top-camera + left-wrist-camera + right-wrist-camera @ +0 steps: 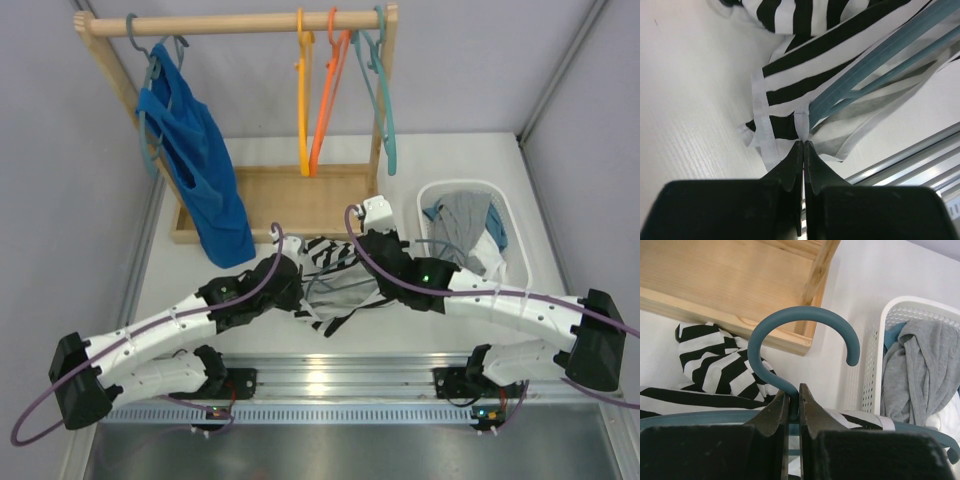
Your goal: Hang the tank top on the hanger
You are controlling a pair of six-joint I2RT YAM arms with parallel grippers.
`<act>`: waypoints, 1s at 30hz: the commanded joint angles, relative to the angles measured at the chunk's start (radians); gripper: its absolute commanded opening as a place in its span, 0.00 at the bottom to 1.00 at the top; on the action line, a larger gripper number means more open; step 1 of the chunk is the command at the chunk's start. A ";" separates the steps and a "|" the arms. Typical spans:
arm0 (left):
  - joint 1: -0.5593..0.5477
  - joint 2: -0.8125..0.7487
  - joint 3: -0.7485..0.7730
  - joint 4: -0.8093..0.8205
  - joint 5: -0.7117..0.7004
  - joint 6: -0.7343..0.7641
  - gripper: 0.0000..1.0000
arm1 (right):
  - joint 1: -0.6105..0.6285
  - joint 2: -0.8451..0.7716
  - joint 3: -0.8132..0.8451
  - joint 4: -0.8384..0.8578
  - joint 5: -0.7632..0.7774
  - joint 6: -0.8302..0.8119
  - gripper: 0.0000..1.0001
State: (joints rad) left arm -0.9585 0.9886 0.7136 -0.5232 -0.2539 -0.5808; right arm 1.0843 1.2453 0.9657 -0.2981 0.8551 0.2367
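Observation:
The black-and-white striped tank top lies crumpled on the table between both arms. The slate blue hanger is partly inside it, its bars running under the stripes. My right gripper is shut on the hanger's neck just below the curved hook, which points toward the wooden rack. My left gripper is shut on the tank top's white-edged border, beside the end of the hanger's arm. In the top view the left gripper sits at the garment's left side and the right gripper at its right.
A wooden rack stands at the back with a blue top and yellow, orange and teal hangers. A white basket holding a grey garment is at the right. A metal rail lines the near edge.

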 commanded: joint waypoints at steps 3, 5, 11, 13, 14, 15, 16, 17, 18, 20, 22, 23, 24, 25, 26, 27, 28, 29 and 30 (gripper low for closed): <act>-0.002 0.010 0.116 -0.004 -0.008 0.001 0.00 | 0.031 -0.004 0.031 0.051 0.018 0.019 0.00; -0.002 0.025 0.142 -0.008 -0.007 0.002 0.00 | 0.038 -0.003 0.036 0.054 0.022 0.021 0.00; -0.002 0.056 0.228 0.000 -0.005 0.010 0.00 | 0.081 0.005 0.048 0.059 0.059 0.041 0.00; -0.002 0.070 0.250 0.002 -0.007 0.015 0.00 | 0.092 0.011 0.056 0.062 0.076 0.042 0.00; -0.002 0.073 0.266 0.005 -0.005 0.016 0.00 | 0.097 0.016 0.059 0.062 0.081 0.046 0.00; -0.002 0.079 0.276 0.005 -0.005 0.016 0.00 | 0.106 0.019 0.064 0.059 0.085 0.047 0.00; -0.002 0.082 0.282 0.006 -0.005 0.016 0.00 | 0.112 0.026 0.071 0.059 0.099 0.047 0.00; -0.002 0.084 0.296 0.009 -0.004 0.015 0.00 | 0.117 0.032 0.074 0.057 0.105 0.047 0.00; -0.002 0.088 0.300 0.015 -0.002 0.015 0.00 | 0.126 0.042 0.079 0.054 0.111 0.049 0.00; -0.002 0.090 0.308 0.029 -0.007 0.015 0.00 | 0.143 0.048 0.088 0.056 0.127 0.049 0.00; -0.002 0.090 0.310 0.044 -0.013 0.015 0.00 | 0.150 0.046 0.090 0.060 0.127 0.052 0.00; -0.002 0.087 0.313 0.052 -0.013 0.012 0.00 | 0.152 0.043 0.093 0.060 0.127 0.056 0.00; -0.002 0.090 0.314 0.060 -0.008 0.010 0.00 | 0.158 0.040 0.094 0.059 0.127 0.056 0.00; -0.002 0.090 0.319 0.064 -0.007 0.009 0.00 | 0.160 0.039 0.096 0.057 0.127 0.059 0.00; -0.002 0.090 0.320 0.071 -0.005 0.007 0.00 | 0.169 0.036 0.097 0.057 0.127 0.062 0.00; -0.002 0.088 0.323 0.075 -0.005 0.003 0.00 | 0.172 0.033 0.096 0.066 0.127 0.062 0.00; 0.000 0.087 0.325 0.081 0.001 0.001 0.00 | 0.174 0.026 0.094 0.071 0.130 0.065 0.00; -0.002 0.082 0.328 0.081 -0.001 -0.002 0.00 | 0.177 0.025 0.093 0.077 0.130 0.065 0.00; -0.002 0.081 0.331 0.080 -0.004 -0.013 0.00 | 0.177 0.025 0.091 0.088 0.137 0.070 0.00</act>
State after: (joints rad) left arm -0.9585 1.0767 0.9886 -0.5159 -0.2539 -0.5777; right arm 1.2392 1.2949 1.0042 -0.2745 0.9539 0.2825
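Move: My left hand pinches the edge of the tank top's left strap, with the hanger's left end about 1 cm ahead and 1 cm to its right. From my right hand, which grips the hanger at the hook's foot, that strap lies some 15 cm left, 6 cm back and 8 cm lower. From the same hand, the tank top's folded part is about 7 cm ahead, 7 cm left and the rack's front right corner roughly 11 cm ahead, 4 cm right, both some 17 cm below. I lift the strap with my shut left hand, about 9 cm up while easing right and a little forward towards the hanger's hook, and my fingertips tilt up some 10 degrees. My right hand keeps its grip under the hook and, starting slightly later, carries the hanger to meet it, about 4 cm left and 3 cm back, nearly level. ##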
